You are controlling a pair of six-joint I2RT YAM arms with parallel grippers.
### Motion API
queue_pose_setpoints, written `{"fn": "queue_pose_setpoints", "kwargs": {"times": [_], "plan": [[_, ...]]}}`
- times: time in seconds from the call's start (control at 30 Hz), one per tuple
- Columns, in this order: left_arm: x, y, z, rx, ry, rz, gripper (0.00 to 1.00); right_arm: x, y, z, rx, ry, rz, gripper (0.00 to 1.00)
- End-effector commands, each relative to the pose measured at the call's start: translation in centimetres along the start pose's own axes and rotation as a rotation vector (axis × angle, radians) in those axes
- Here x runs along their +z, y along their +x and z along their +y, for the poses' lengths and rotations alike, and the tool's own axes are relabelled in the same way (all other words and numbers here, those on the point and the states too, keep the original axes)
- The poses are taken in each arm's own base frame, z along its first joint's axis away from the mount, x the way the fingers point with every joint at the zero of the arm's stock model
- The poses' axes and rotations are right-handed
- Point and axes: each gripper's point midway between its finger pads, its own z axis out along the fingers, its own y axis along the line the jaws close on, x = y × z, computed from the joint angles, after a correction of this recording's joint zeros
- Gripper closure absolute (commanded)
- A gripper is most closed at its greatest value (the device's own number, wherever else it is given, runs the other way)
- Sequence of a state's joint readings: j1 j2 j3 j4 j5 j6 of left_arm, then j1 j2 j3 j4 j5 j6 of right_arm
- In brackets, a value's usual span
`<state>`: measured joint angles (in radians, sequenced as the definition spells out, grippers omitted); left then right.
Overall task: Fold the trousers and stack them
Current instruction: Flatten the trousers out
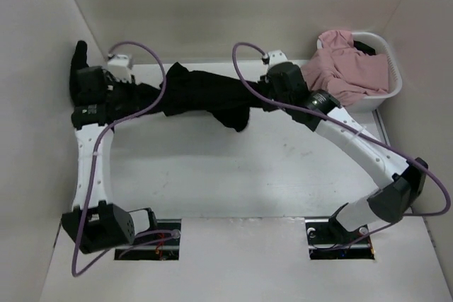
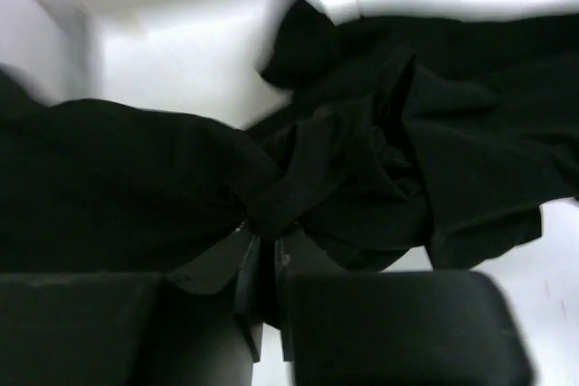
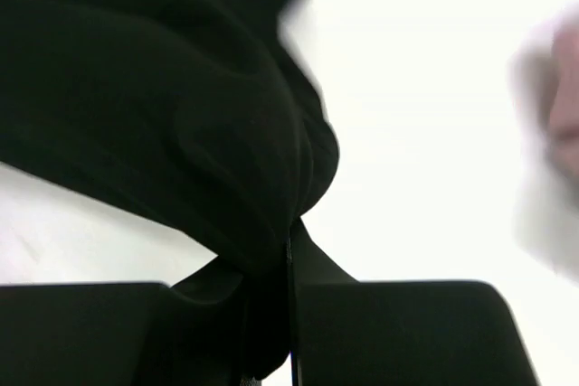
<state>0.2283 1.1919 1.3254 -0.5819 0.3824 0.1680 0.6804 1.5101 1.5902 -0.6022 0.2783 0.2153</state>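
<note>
The black trousers (image 1: 205, 93) hang bunched between my two grippers at the back of the table, sagging to a low fold near the middle. At their left end my left gripper (image 1: 145, 93) is shut on the cloth; in the left wrist view a pinch of the trousers (image 2: 362, 160) sits between the closed fingers of that gripper (image 2: 268, 240). At the right end my right gripper (image 1: 260, 93) is shut on the fabric too. The right wrist view shows the trousers (image 3: 163, 106) bulging out of that gripper (image 3: 288, 246) to the left.
A white basket (image 1: 391, 83) holding pink garments (image 1: 347, 68) stands at the back right, close behind the right wrist. Pale walls close in the table (image 1: 233, 175) on the left, back and right. Purple cables (image 1: 152, 58) loop over both arms.
</note>
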Motion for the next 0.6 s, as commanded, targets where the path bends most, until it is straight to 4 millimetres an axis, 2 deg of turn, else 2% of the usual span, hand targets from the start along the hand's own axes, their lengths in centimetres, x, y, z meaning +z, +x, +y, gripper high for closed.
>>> {"fn": "queue_pose_setpoints", "kwargs": {"times": [0.0, 0.03, 0.1, 0.13, 0.17, 0.27, 0.37, 0.43, 0.53, 0.57], "plan": [[1.0, 9.7, -1.7, 0.005, 0.060, 0.323, 0.83, -3.3, 2.7, -5.7, 0.022, 0.155, 0.036, 1.00], [1.0, 10.6, -2.2, 0.017, 0.082, 0.351, 0.76, -3.6, 3.9, -6.1, 0.032, 0.152, 0.064, 1.00], [0.5, 12.9, -3.0, 0.048, 0.119, 0.416, 0.44, -3.8, 6.4, -6.0, 0.034, 0.107, 0.134, 0.99], [0.1, 13.5, -2.8, 0.079, 0.122, 0.437, 0.38, -3.9, 7.4, -5.8, 0.030, 0.094, 0.163, 0.98], [-0.4, 13.8, -2.4, 0.097, 0.118, 0.446, 0.35, -4.0, 8.4, -5.8, 0.023, 0.088, 0.199, 0.98], [-2.3, 15.3, 2.0, 0.179, 0.017, 0.502, 0.31, -4.5, 10.8, -6.9, 0.013, 0.134, 0.270, 0.98], [-3.4, 16.8, 8.7, 0.186, -0.175, 0.563, 0.31, -5.3, 11.4, -8.8, 0.048, 0.197, 0.268, 0.97], [-3.4, 17.0, 11.8, 0.131, -0.251, 0.554, 0.31, -5.8, 11.9, -10.9, 0.085, 0.258, 0.268, 0.97], [-2.3, 16.0, 14.5, 0.046, -0.322, 0.499, 0.31, -6.7, 12.6, -13.7, 0.119, 0.336, 0.273, 0.97], [-1.7, 15.3, 15.1, 0.021, -0.342, 0.475, 0.31, -6.9, 12.9, -14.0, 0.119, 0.340, 0.277, 0.96]]}}
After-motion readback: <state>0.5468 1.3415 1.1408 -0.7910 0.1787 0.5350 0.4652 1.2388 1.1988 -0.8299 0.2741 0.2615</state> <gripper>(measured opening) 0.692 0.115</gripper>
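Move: Both raised hands hold the black trousers stretched between them, with the middle about 21 cm to the left hand's right, level fore-and-aft and 6 cm lower. The clear table patch for laying them is roughly 24 cm right of the left hand, 29 below. From the right hand, the trousers' middle is 21 cm left and 6 below, the patch 20 left and 28 below. The pink clothes lie some 15 cm ahead, 24 right and 20 below that hand. The left fingers open and let go of the trousers while that hand drops about 15 cm and draws back, tipping some 30 degrees further down; it then swings left towards the table's edge. The right hand keeps its pinch on the other end, pulling it right, down and back, roughly 14 cm to the right, with the wrist tipping down and turning a little clockwise. ##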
